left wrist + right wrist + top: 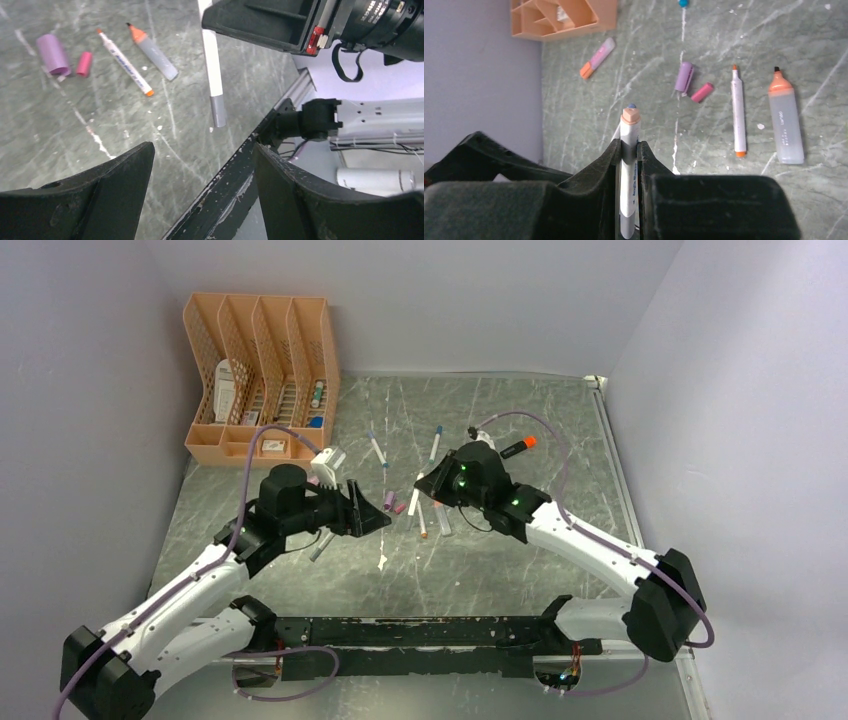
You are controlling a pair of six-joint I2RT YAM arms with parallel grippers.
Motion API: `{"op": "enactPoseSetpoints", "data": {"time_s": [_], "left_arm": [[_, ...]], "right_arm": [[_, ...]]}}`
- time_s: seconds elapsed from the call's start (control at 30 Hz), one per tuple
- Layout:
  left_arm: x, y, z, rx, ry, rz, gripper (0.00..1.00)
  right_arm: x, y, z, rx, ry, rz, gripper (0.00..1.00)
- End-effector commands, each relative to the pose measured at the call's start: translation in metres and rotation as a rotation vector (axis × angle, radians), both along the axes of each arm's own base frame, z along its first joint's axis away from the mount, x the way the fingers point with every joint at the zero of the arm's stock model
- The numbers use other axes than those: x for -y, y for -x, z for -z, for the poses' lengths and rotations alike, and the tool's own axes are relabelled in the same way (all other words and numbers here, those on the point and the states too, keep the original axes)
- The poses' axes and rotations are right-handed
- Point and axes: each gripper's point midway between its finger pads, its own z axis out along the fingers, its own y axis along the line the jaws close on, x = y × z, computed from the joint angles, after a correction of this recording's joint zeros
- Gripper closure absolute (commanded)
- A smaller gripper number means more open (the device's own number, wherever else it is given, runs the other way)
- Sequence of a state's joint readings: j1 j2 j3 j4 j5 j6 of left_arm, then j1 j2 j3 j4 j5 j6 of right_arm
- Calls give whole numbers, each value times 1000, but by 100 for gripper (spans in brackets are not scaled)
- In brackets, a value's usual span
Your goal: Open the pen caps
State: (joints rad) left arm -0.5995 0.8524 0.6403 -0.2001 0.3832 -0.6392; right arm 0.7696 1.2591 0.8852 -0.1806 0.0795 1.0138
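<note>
My right gripper [628, 144] is shut on a white pen [629, 131], which pokes out past the fingertips. From the left wrist that pen [213, 60] hangs above the table with a grey cap [218, 111] on its free end. My left gripper [202, 147] stands open and empty, a short way to the left of the pen's capped end [411, 508]. On the table lie a loose purple cap [684, 76] and a pink cap [702, 92]. Beside them are an uncapped white pen [738, 112] and a grey highlighter [785, 125] with a bare orange tip.
An orange desk organizer [262, 375] stands at the back left. Two blue-tipped pens [377, 447] [436, 440] and a black marker with an orange tip [518, 447] lie behind the grippers. A purple highlighter with an orange cap [596, 58] lies near the organizer. The black base rail [420, 632] runs along the near edge.
</note>
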Motion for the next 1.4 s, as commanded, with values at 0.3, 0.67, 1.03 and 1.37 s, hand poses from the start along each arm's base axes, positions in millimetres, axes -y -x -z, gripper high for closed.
{"op": "enactPoseSetpoints", "data": {"time_s": [0.3, 0.67, 1.03, 1.37], "left_arm": [[44, 9, -29, 49, 195, 206, 18], [54, 11, -17, 28, 178, 217, 22], [70, 12, -13, 23, 197, 253, 38], [76, 11, -11, 17, 170, 262, 71]], "right_arm": [[-16, 1, -38, 79, -141, -93, 100], [-9, -4, -44, 71, -210, -84, 100], [-11, 0, -45, 55, -280, -93, 100], [-6, 4, -44, 52, -272, -98, 100]]}}
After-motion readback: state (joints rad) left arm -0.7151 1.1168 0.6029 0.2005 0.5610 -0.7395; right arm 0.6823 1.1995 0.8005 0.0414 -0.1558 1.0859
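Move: The grey cap of the marker held in the right fingers lies about 8 cm to the left hand's right, 2 cm back and 4 cm lower; from the right hand it sticks out some 9 cm back and 2 cm lower. On the table, nearly 20 cm below the left hand, the orange marker lies about 10 cm ahead and 8 cm right, the grey highlighter 5 cm farther right, and the pink cap 13 cm ahead and 3 cm right. Rightward and slightly back, the left hand goes about 7 cm towards the grey cap, first rising a little, then sinking, while turning some 15 degrees clockwise. Late on, its wide-open fingers close to about a third open around the cap. The right hand keeps its grip on the marker, lifts it some 3.5 cm and rolls, its left side rising. ##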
